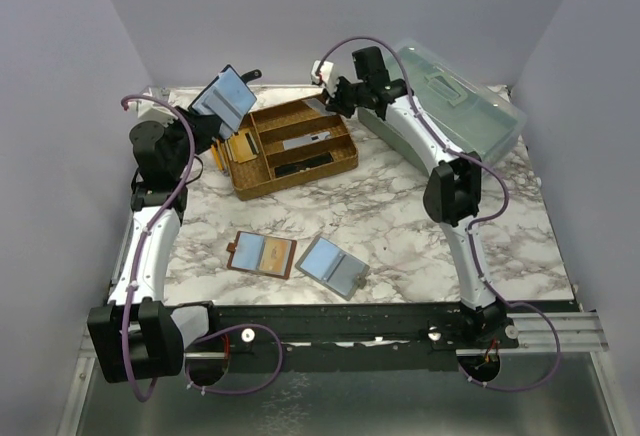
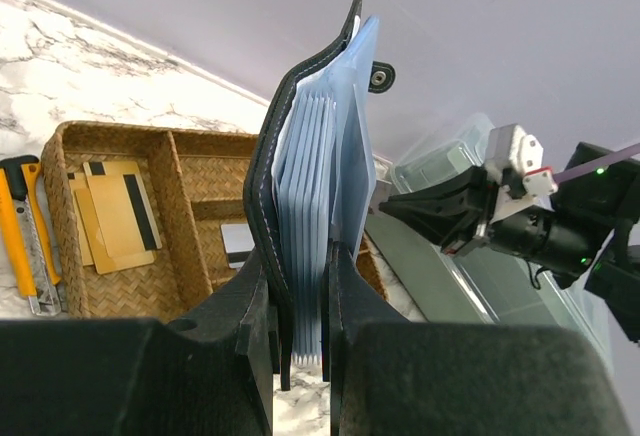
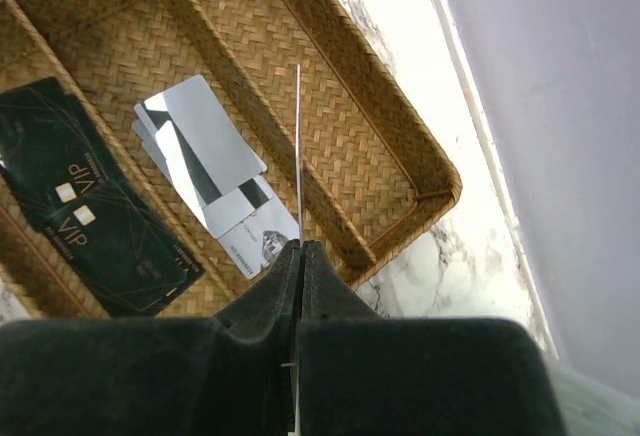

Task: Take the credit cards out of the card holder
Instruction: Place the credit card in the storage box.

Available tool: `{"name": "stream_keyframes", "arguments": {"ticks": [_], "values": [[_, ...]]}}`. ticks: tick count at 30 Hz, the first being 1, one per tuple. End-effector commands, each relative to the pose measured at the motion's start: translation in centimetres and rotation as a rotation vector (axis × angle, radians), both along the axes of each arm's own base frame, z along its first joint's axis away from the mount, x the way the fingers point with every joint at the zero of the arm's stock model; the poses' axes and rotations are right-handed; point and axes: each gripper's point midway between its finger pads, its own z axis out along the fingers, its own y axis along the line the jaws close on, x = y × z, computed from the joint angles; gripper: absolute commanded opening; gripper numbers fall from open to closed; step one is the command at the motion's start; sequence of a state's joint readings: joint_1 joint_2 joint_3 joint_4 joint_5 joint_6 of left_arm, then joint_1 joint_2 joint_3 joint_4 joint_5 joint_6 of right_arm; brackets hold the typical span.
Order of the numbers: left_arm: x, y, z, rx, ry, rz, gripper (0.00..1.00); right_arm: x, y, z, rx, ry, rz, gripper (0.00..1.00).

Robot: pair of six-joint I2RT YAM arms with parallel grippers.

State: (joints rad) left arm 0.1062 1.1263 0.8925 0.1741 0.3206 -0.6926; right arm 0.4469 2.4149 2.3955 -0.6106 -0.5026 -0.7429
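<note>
My left gripper [image 2: 303, 256] is shut on the lower edge of the black card holder [image 2: 300, 156], held upright and open above the table's back left. Its blue-grey pockets fan out and the strap tab sticks up. In the top view the card holder [image 1: 225, 94] faces the right arm. My right gripper [image 3: 300, 248] is shut on one thin pale credit card [image 3: 298, 146], seen edge-on, hanging over the woven tray [image 3: 400, 116]. Other silvery credit cards [image 3: 200, 141] lie in the tray's middle compartment.
The tray [image 1: 300, 174] also holds black VIP cards [image 3: 90, 206] and gold-tan cards [image 2: 110, 216]. A yellow utility knife [image 2: 25, 241] lies left of it. A brown holder [image 1: 262, 254] and a grey holder [image 1: 332, 266] lie open in front. A clear lidded box [image 1: 460, 106] stands at the back right.
</note>
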Motion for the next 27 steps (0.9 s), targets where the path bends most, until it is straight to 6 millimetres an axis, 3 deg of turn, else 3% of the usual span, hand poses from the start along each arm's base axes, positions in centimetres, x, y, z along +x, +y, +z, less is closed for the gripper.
{"name": "stream_keyframes", "arguments": {"ticks": [1,13,18,24,27], "values": [[0.3,0.1,2.0,-0.028,-0.021,-0.007,0.00,0.8,0.5,-4.0,-0.100,-0.041,0.016,0.01],[0.2,-0.3,1.1,-0.082,0.020,-0.021,0.00,-0.2,1.3,-7.7,-0.203,-0.057,0.077,0.05],[0.2,-0.7,1.0,-0.095,0.024,-0.040,0.00,-0.4,1.7,-8.6,-0.223,-0.063,0.092,0.14],[-0.2,-1.0,0.9,-0.112,0.020,-0.058,0.00,3.5,0.6,-7.6,-0.211,-0.132,-0.121,0.21],[-0.5,-1.4,0.9,-0.120,0.015,-0.078,0.00,4.2,0.3,-6.1,-0.174,-0.143,-0.199,0.29]]}}
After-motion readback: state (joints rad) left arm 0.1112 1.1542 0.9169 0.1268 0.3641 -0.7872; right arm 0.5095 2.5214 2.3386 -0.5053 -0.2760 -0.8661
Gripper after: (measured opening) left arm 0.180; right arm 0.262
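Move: From the right hand, which still pinches a white card over the storage box, the right end of the middle compartment lies about 11 cm below, 2 cm back and 4 cm left. At the same depth, the silver cards are 3 cm back and 8 cm left, the dark VIP cards 10 cm back and 7 cm left, and the empty far compartment 4 cm ahead and 10 cm left. From the left hand, the drop spot is about 13 cm ahead, 20 cm right and 24 cm down. Sinking about 7.5 cm into the middle compartment of the storage box, the right hand tips its fingers some 10 degrees further down and lets go of the white card at the compartment's right end. The fingers start opening on the way and reach about a quarter of their range, while the hand slides some 2 cm forward at the end. ##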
